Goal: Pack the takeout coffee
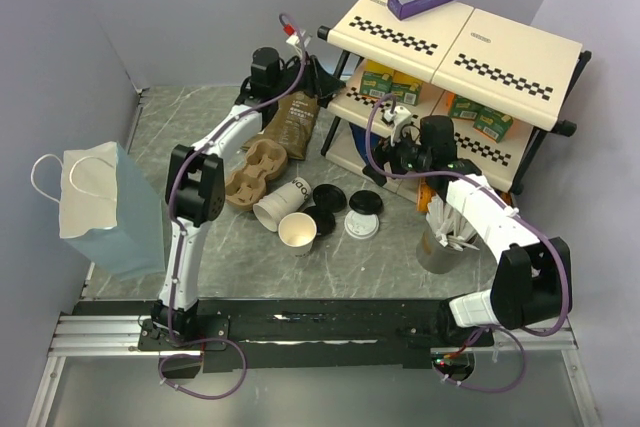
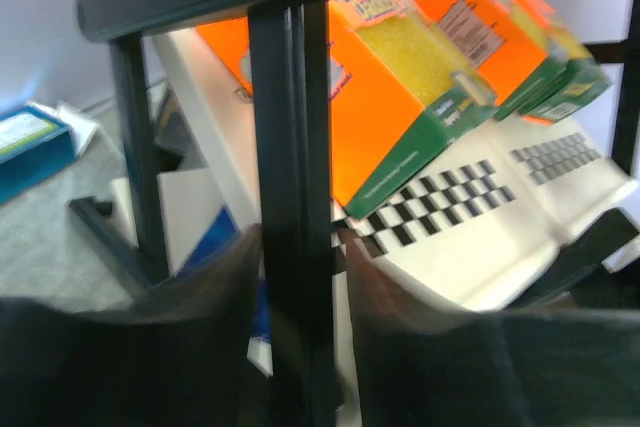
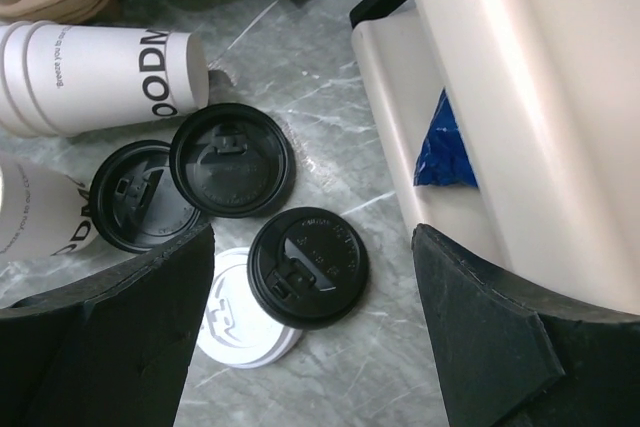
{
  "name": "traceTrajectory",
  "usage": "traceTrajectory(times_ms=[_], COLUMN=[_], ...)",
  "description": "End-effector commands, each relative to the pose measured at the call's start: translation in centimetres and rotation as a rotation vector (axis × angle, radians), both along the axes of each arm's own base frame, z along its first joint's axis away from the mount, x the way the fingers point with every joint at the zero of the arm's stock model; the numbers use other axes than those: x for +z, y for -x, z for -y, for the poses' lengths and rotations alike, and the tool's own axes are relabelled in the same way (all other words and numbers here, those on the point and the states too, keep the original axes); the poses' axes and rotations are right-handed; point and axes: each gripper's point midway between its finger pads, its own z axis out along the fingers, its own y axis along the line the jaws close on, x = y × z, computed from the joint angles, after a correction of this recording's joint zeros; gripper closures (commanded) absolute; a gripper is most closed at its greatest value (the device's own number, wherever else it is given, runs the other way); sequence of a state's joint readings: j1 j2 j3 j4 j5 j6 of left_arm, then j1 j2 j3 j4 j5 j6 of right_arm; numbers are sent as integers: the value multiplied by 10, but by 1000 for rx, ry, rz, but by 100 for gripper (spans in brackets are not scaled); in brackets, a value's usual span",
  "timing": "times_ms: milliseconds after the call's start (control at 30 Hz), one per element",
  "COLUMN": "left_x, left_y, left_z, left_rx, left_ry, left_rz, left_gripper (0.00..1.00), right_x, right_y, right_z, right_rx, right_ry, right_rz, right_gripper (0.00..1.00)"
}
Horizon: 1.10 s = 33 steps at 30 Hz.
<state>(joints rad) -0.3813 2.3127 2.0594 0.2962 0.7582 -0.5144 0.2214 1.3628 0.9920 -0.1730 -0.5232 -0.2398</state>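
White takeout coffee cups sit mid-table with no lid on them. A nested stack lies on its side (image 1: 278, 202) (image 3: 100, 77); another cup stands upright (image 1: 297, 232), tan inside showing. Loose black lids (image 1: 328, 197) (image 3: 232, 159) lie beside them. My right gripper (image 1: 385, 169) (image 3: 312, 237) hangs open and empty above one black lid (image 3: 308, 265), which overlaps a white lid (image 3: 235, 322). My left gripper (image 1: 315, 72) (image 2: 300, 247) is at the back. Its fingers stand narrowly apart astride the shelf's black post (image 2: 295, 147), a sliver of gap beside it.
The brown pulp carrier (image 1: 252, 172) and the dark coffee pouch (image 1: 290, 127) lie behind the cups. A light blue paper bag (image 1: 105, 212) stands at the left. The checkered shelf rack (image 1: 455, 57) holds orange boxes (image 2: 400, 77). A metal cup of utensils (image 1: 440, 242) stands at the right.
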Motion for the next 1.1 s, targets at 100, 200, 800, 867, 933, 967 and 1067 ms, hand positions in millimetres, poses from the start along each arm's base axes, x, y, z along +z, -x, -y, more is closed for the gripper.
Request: traceTrajectory(times_ms=[100,200,800,867,933,967,1067], left_x=[77,56,24,21,13,14,-5], left_y=[32,53,199,207,214,221,236], left_z=[-1,-21,-122,-127,-134,-138,-155], left_rx=[-7,3,-29,-19,-16,-17,-47], left_ry=[23,-39,-412,-427,-464,-482,-595], left_rz=[217,157,176,167,160,173,176], left_gripper=[30,19,18,19,19,19,19], right_x=[32,31,28,25,22,23,26], right_y=[-16,-3,-1,-11,-21,-27,-46], right_z=[9,6,24,32,39,42,60], right_rx=[-6,24,122,79,36,15,-70], right_ry=[28,34,344,345,361,366,376], right_rz=[105,113,118,106,93,99,96], right_gripper=[13,13,56,59,59,59,59])
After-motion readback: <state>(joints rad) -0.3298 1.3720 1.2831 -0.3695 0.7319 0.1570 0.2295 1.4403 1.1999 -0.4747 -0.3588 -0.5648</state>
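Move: The left hand still has the rack's upright post between its fingers. The fallen cup stack lies about 17 cm back, 10 cm left and 24 cm below it, the cup tray 8 back and 17 left, the upright cup 26 back and 6 left. From the right hand, the lower shelf's front edge is some 8 cm ahead, 2 right and 15 below; the nearest black lid is 2 ahead, 5 left, 17 below; the orange packet 5 ahead, 10 right. Back and to its left, the left hand opens wide, lets go of the rack's post and sweeps about 25 cm to over the tray and fallen cup stack, arching up and down again while its fingers tip down some 25 degrees. The right hand eases back 3 cm and lifts, then comes forward, right and down beside the lower shelf's edge, fingers tipping down and closing to about half. ##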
